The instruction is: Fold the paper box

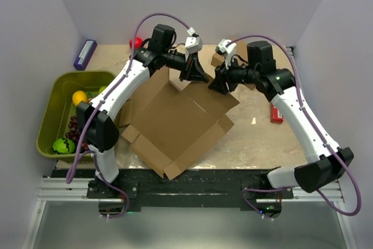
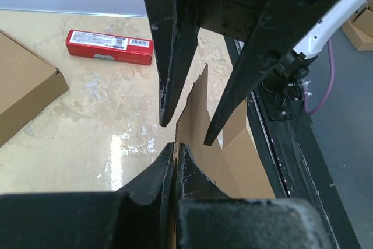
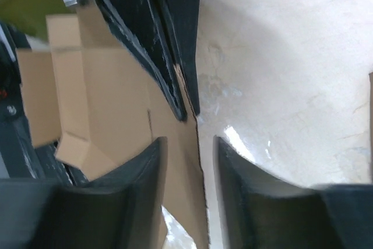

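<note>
The paper box [image 1: 175,122] lies on the table as a large creased brown cardboard sheet with flaps spread, its far corner lifted. My left gripper [image 1: 194,76] is at that far edge and is shut on the thin cardboard edge [image 2: 198,115], as the left wrist view [image 2: 176,151] shows. Just to its right, my right gripper [image 1: 218,84] stands open. In the right wrist view its fingers [image 3: 189,141] straddle the same edge of the sheet [image 3: 116,97] without pinching it. The two grippers face each other, almost touching.
A green bin [image 1: 64,83] with fruit sits at the left. A red packet [image 1: 277,113] lies to the right of the sheet. A second formed brown carton [image 1: 240,49] stands behind the right gripper. At the back left lie a purple item [image 1: 85,54] and a red ball [image 1: 136,42].
</note>
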### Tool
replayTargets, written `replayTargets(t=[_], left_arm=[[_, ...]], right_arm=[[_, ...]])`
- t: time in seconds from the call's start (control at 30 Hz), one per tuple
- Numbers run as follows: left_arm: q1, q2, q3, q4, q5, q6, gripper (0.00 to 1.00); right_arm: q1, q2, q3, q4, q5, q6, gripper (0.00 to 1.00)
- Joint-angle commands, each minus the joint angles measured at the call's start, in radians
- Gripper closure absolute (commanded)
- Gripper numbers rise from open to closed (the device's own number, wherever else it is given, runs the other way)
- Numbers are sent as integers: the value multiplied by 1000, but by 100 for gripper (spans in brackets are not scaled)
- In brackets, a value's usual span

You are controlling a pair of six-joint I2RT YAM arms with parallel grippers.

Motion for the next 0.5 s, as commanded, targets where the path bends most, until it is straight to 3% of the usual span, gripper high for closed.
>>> replayTargets(t=[0.0, 0.1, 0.17, 0.33, 0.4, 0.47], left_arm=[[-1, 10, 40, 66, 20, -18, 100], [10, 2, 32, 163, 3, -95, 100], [28, -9, 20, 241, -18, -188, 100], [83, -78, -113, 655, -103, -440, 100], [123, -98, -178, 835, -104, -576, 100], [158, -102, -206, 916, -107, -668, 100]], right_arm=[[12, -91, -39, 143, 145, 85, 36], [8, -135, -87, 217, 350, 170, 8], [-20, -142, -95, 218, 426, 213, 5], [-199, -194, -197, 286, 398, 375, 5], [-210, -257, -248, 324, 387, 408, 5], [-212, -309, -332, 401, 353, 426, 4]])
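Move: The left hand holds the paper box's far edge, whose middle lies about 16 cm back, 9 cm left and 12 cm below it. From the right hand, at the same edge, the near-right corner lies some 9 cm right, 6 back and slightly lower; the closed brown box is roughly 25 cm ahead and 18 right, the red carton 4 ahead and 27 right, both about 27 below. Right hand opens, releasing the edge, and swings about 12 cm right, turning clockwise; left hand draws it forward, up. ##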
